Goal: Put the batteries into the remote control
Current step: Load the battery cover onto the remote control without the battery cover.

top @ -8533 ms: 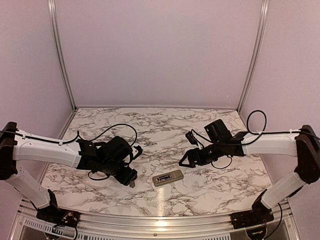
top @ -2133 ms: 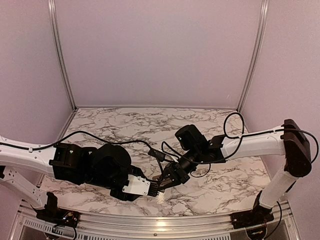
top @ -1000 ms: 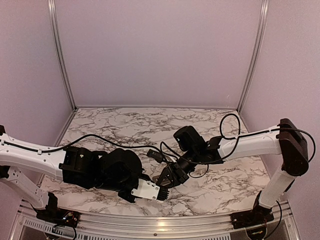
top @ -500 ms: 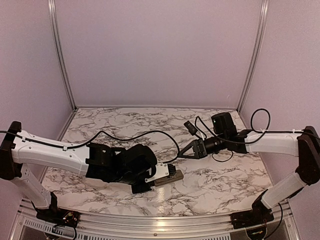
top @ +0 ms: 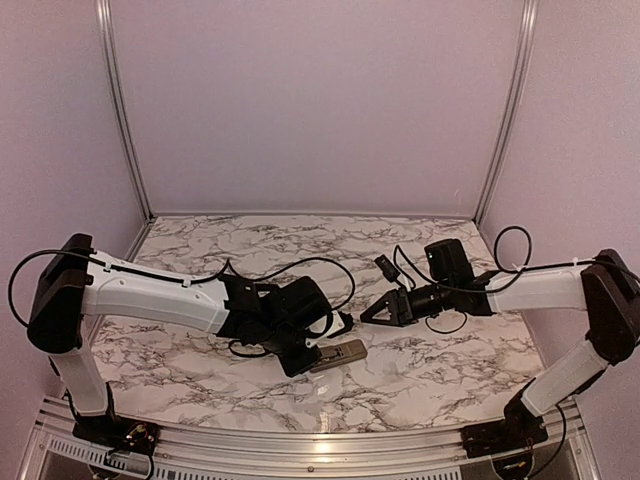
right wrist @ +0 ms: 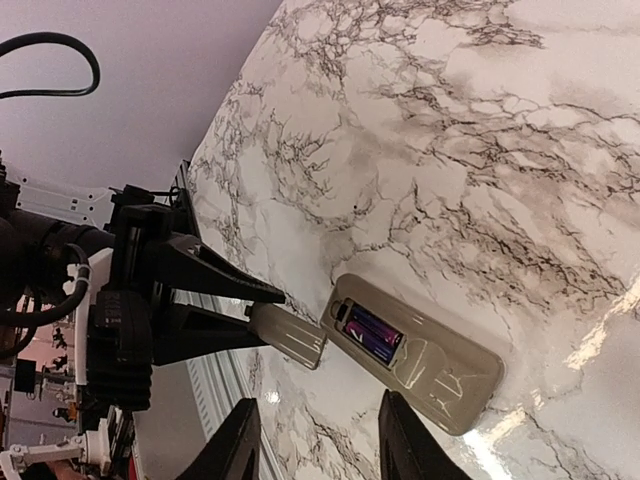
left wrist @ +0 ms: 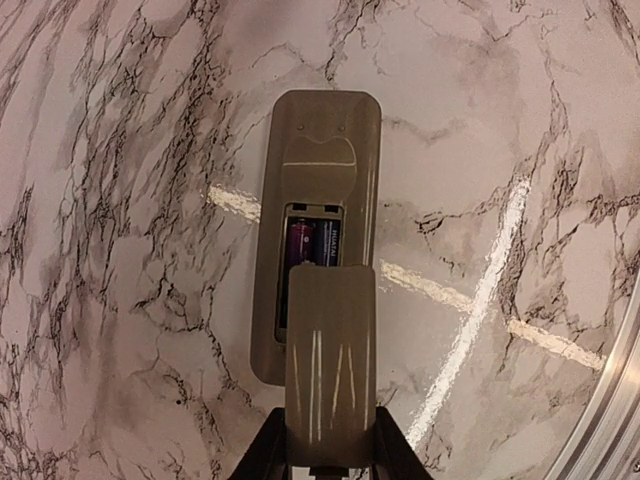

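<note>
The remote control (top: 345,351) (left wrist: 318,180) (right wrist: 430,360) lies back-up on the marble table. Its recess is uncovered, and two purple-blue batteries (left wrist: 313,243) (right wrist: 372,333) sit side by side in it. My left gripper (top: 302,361) (left wrist: 330,445) is shut on the tan-grey battery cover (left wrist: 330,360) (right wrist: 290,335), held just over the remote's near end and overlapping the recess edge. My right gripper (top: 368,316) (right wrist: 318,415) hangs open and empty, above and to the right of the remote.
A metal rail (top: 320,440) runs along the table's front edge, close to the remote. Black cables (top: 300,265) loop over the table behind the left wrist. Purple walls close in the back and both sides.
A second ago the right gripper was down at the remote; it has drawn back to the right and opened. The left gripper has brought the cover to the remote's end.
</note>
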{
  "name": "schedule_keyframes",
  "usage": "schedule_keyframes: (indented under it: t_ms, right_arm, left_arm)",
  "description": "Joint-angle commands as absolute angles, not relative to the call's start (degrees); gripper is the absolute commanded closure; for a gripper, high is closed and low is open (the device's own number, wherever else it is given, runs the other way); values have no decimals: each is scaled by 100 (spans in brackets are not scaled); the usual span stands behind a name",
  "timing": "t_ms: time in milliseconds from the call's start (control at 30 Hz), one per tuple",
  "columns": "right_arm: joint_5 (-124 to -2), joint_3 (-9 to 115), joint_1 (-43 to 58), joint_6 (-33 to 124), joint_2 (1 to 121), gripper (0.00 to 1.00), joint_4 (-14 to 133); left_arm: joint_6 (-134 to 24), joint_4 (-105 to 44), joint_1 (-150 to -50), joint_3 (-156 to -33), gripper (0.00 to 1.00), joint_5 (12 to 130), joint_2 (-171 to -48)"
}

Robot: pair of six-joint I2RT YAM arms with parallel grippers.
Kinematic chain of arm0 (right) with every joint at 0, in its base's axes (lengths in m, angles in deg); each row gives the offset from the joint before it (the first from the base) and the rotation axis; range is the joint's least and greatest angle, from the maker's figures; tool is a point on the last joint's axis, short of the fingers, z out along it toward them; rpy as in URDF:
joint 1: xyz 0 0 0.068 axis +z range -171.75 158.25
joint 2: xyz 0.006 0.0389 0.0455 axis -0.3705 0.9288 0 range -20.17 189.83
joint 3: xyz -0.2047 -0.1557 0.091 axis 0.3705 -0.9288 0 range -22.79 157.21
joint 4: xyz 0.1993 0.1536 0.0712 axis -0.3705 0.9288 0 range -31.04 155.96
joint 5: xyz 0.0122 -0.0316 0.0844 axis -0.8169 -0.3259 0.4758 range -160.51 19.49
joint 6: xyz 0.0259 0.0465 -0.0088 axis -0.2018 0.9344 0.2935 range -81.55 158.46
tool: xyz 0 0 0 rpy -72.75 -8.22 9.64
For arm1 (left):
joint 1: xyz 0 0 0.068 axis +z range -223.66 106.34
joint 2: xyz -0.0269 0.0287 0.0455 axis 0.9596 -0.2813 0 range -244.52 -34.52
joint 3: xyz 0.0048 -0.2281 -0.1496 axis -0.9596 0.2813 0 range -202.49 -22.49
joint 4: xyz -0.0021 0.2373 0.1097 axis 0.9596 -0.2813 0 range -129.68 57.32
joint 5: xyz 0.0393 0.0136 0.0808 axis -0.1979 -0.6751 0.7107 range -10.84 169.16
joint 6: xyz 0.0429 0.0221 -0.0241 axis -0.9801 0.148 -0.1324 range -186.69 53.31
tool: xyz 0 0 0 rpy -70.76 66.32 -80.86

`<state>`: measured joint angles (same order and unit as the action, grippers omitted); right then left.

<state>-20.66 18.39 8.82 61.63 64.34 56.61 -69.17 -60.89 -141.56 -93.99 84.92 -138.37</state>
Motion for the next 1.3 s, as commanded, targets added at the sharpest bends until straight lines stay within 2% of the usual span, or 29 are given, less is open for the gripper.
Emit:
schedule_keyframes:
  t_ms: [0,233,367,567,1267]
  right_arm:
    - [-1951,1722,848,6445,6660,61,5209]
    - [-1765,1592,842,6696,6820,63,4827]
    - [-1668,1512,842,6861,6940,75,4616]
    - [-1567,1430,842,7000,7061,85,4398]
    - [-1613,1375,808,6983,7142,91,4391]
  left_arm:
    - [-6887,-6424,-14139,-9711,92,8346,-14201]
    - [-7009,-6552,-14046,-9997,91,8516,-14578]
    - [-7064,-6586,-14028,-10132,90,8541,-14676]
    - [-7127,-6671,-14011,-10318,89,8533,-14801]
    - [-7141,-6797,-13914,-10566,85,8447,-15055]
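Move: The left hand already holds the battery cover. The remote control's open battery compartment lies about 3 cm ahead of that hand, 5 cm to its right and 5 cm below; the remote's middle is some 4 cm ahead, 7 cm to the right and equally low. From the empty right hand, the compartment is roughly 9 cm to the left, 4 cm back and 10 cm below. Still pinching the cover by its rear end, the left hand brings it down onto the open compartment, about 3 cm down first, then easing some 2 cm forward and 1 cm right along the remote, with a slight lift and re-lowering. The empty right hand sinks about 3 cm towards the remote, tips its fingers further down and closes them most of the way, touching nothing. ##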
